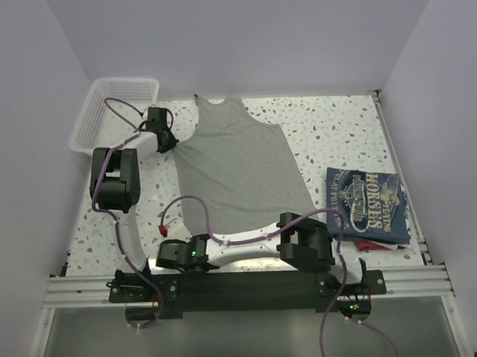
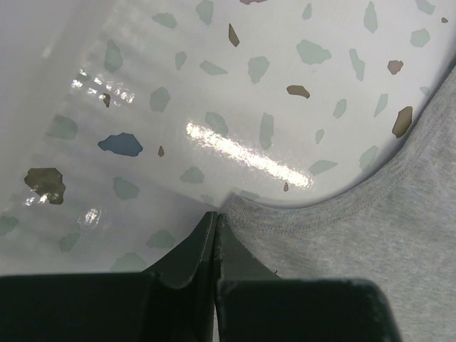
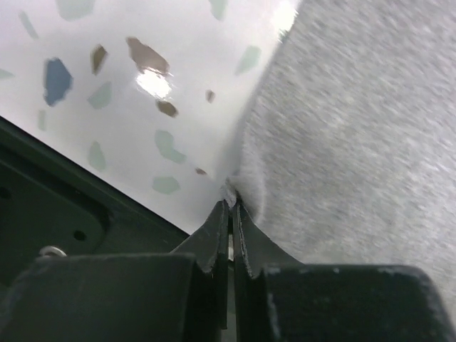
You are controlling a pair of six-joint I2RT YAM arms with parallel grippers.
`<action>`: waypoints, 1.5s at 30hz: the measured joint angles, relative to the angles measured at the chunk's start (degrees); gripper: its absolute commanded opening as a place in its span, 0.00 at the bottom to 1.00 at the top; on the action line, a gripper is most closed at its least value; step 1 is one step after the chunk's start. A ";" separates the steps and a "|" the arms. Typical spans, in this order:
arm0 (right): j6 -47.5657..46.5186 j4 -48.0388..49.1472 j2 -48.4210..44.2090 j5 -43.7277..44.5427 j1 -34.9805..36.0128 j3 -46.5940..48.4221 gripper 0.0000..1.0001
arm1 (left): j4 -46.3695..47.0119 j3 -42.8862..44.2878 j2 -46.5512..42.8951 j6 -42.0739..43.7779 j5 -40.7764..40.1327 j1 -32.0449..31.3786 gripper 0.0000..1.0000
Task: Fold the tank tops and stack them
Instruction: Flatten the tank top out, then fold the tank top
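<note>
The light grey tank top [image 1: 238, 167] lies spread flat mid-table, neck at the far side. My left gripper [image 1: 167, 140] is shut at its left side corner below the armhole; in the left wrist view the jaws [image 2: 216, 214] pinch the armhole corner of the grey cloth [image 2: 356, 249]. My right gripper [image 1: 182, 247] is low near the front edge, shut on a bunched bit of the grey top's edge [image 3: 249, 178], as the right wrist view [image 3: 231, 203] shows. The navy tank top with white lettering [image 1: 366, 204] lies folded at the right, with the red one [image 1: 376, 244] peeking out beneath.
A white mesh basket [image 1: 115, 112] stands at the far left corner, just behind the left gripper. The black frame rail [image 1: 242, 284] runs along the front edge, close under the right gripper. Purple cables loop over both arms.
</note>
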 measured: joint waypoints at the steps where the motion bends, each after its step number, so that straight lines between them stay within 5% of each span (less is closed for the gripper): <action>1: 0.02 0.98 -1.03 0.00 -0.02 -1.73 0.00 | 0.00 0.00 0.00 0.00 -0.04 -0.02 0.00; 16: -1.53 12.55 -24.13 -7.78 -1.40 -24.96 0.00 | -0.61 0.31 0.02 -0.04 -1.49 0.00 0.00; 45: -2.91 16.33 -19.17 -18.58 -3.37 -15.02 0.00 | -2.47 1.07 -4.35 -0.22 -5.57 1.64 0.00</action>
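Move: The grey tank top lies spread just below both closed grippers: its middle is about 24 cm to the left gripper's right and 14 cm back. The basket's middle is some 21 cm left of that gripper and 13 cm ahead. From the right gripper, at the hem's left corner, the tank top's middle is roughly 29 cm ahead and 20 cm right, and the folded stack about 57 cm right and 17 cm ahead. Keep both grippers shut on the tank top, the left on the underarm corner, the right on the hem corner. Swing the right gripper about 5.5 cm right, slightly back and up, then bring it left again while lifting to some 9 cm overall, rolling its left side up about 20 degrees. Late on, raise the left gripper about 4 cm and draw it 3 cm left, towards the basket. ##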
